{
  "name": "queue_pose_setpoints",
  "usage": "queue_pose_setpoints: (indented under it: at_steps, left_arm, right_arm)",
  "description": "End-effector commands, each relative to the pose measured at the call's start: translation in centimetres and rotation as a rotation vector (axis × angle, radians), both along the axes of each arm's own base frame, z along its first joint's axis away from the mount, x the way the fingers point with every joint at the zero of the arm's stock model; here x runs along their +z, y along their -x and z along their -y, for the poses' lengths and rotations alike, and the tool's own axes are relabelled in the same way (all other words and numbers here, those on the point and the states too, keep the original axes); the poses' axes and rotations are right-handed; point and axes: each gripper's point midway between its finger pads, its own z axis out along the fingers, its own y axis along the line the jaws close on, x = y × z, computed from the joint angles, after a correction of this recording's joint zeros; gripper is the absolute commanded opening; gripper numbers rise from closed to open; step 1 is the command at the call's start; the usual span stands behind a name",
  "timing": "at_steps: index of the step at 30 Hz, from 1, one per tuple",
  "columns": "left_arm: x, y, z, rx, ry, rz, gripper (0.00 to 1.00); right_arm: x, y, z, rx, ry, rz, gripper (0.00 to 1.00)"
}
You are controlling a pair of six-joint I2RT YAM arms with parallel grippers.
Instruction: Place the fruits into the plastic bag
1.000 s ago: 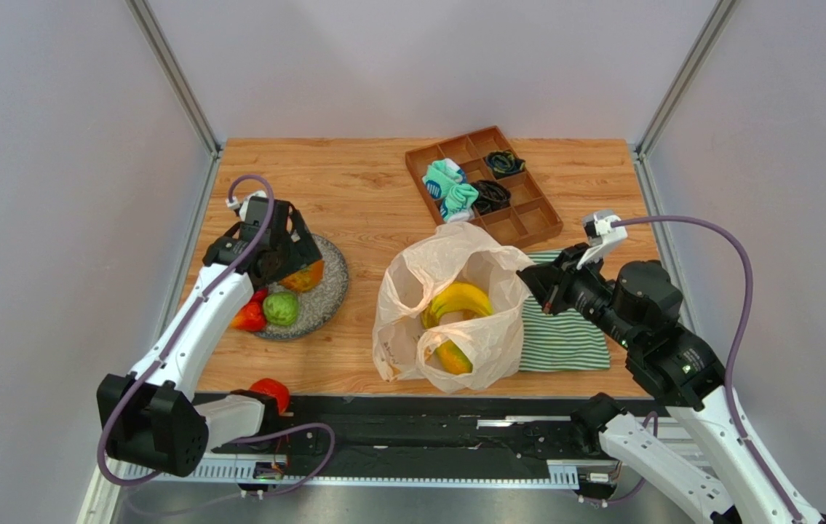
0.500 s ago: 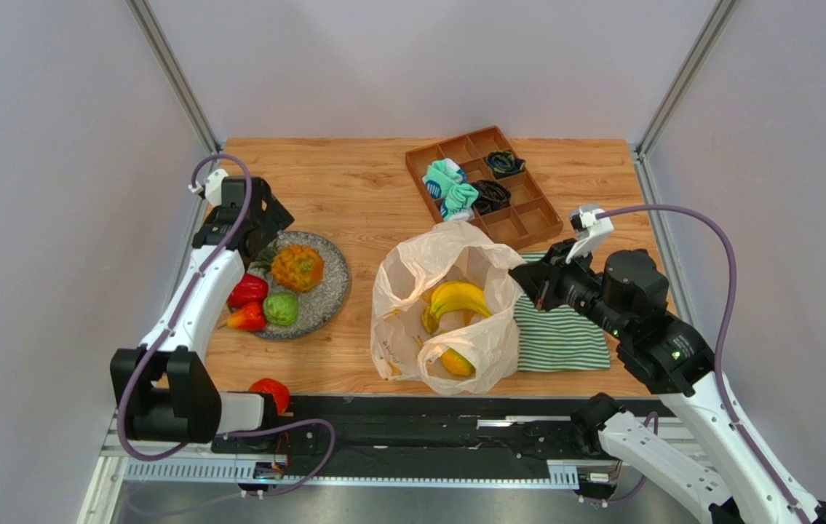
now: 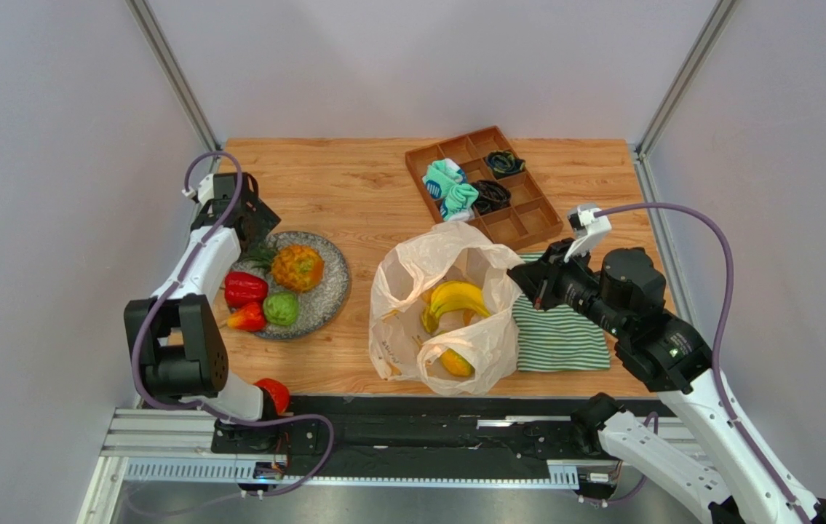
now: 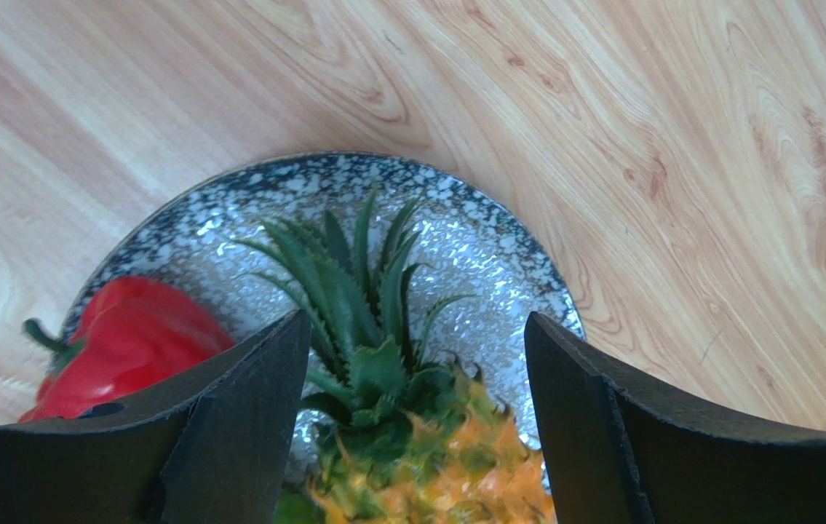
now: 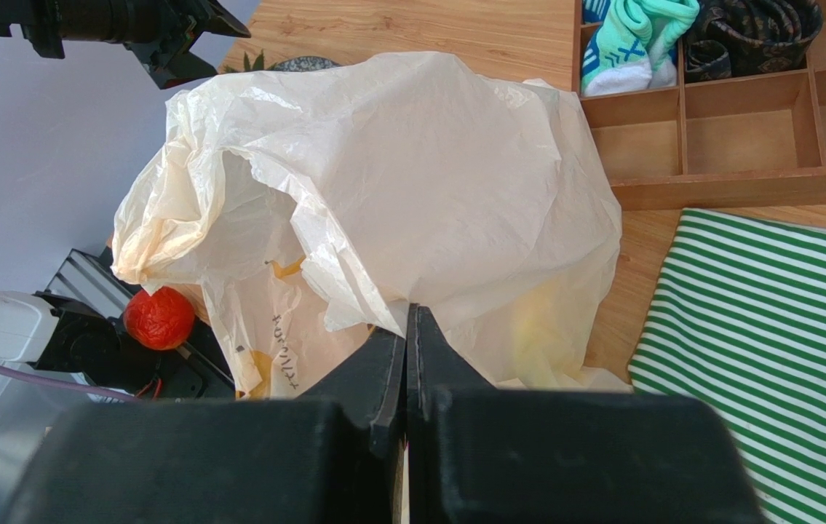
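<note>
An orange pineapple [image 3: 298, 269] lies on the speckled plate [image 3: 330, 297] with a red fruit [image 3: 242, 289], a green one [image 3: 283, 309] and a small red-orange one [image 3: 248, 319]. My left gripper [image 3: 253, 235] stands open at the plate's far-left edge. In the left wrist view its fingers [image 4: 248, 415] straddle the pineapple's green crown [image 4: 368, 306] with gaps on both sides. The plastic bag [image 3: 444, 273] holds a yellow banana [image 3: 459, 297] and a yellow-orange fruit [image 3: 452, 361]. My right gripper [image 3: 518, 278] is shut on the bag's right rim [image 5: 384, 311], keeping its mouth up.
A red round fruit [image 3: 271, 393] rests on the black rail by the left arm's base. A green-and-white striped cloth [image 3: 562, 336] lies right of the bag. A wooden divider tray [image 3: 515, 224] with teal and black cloth bundles stands at the back.
My left gripper has pulled back from above the pineapple to the plate's far-left edge, uncovering the fruit. The right gripper has shifted slightly left, still holding the bag's rim.
</note>
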Motion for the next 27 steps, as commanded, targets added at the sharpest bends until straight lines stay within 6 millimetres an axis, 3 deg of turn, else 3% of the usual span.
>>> queue_pose_setpoints:
  at_steps: [1, 11, 16, 23, 24, 26, 27]
  left_arm:
    - [0.6, -2.3, 0.1, -0.032, 0.041, 0.036, 0.79]
    - [-1.0, -3.1, 0.1, -0.051, 0.054, -0.001, 0.68]
    - [-1.7, -2.8, 0.0, -0.053, 0.055, -0.027, 0.56]
    - [-2.2, -2.1, 0.1, -0.074, 0.052, -0.048, 0.52]
    - [-2.2, -2.0, 0.1, -0.076, 0.050, -0.049, 0.45]
    - [-2.3, -1.8, 0.1, -0.083, 0.047, -0.054, 0.42]
    - [-2.3, -1.7, 0.2, -0.085, 0.046, -0.055, 0.36]
  right_arm:
    - [1.7, -0.3, 0.0, -0.017, -0.040, 0.031, 0.00]
    - [1.6, -0.2, 0.3, -0.034, -0.043, 0.026, 0.00]
    - [1.7, -0.3, 0.4, -0.039, -0.045, 0.026, 0.00]
    - [1.8, -0.2, 0.4, -0.039, -0.045, 0.029, 0.00]
    - [1.8, -0.3, 0.4, -0.042, -0.047, 0.027, 0.00]
    - [1.7, -0.2, 0.4, -0.041, -0.047, 0.026, 0.00]
    - [1.8, -0.2, 0.5, -0.043, -0.049, 0.028, 0.00]
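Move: The open left hand stands over the far-left side of the plate, with the pineapple's crown about 6 cm below it and roughly 1 cm back. The pineapple body lies some 5 cm back and 6 cm right of this hand, 7 cm down; the red pepper, at the same depth, about 9 cm back and 5 cm left. From the right hand, which holds the bag's rim, the crown is some 47 cm left, 5 cm ahead and 22 cm down. Lower the left gripper about 3 cm onto the pineapple's crown, easing 1.5 cm forward on the way, with only a slight wrist turn of some 5 degrees. Once down, hold it there and keep drawing the fingers together around the leaves, to roughly half their starting gap. Keep the right gripper still, shut on the bag's rim. ##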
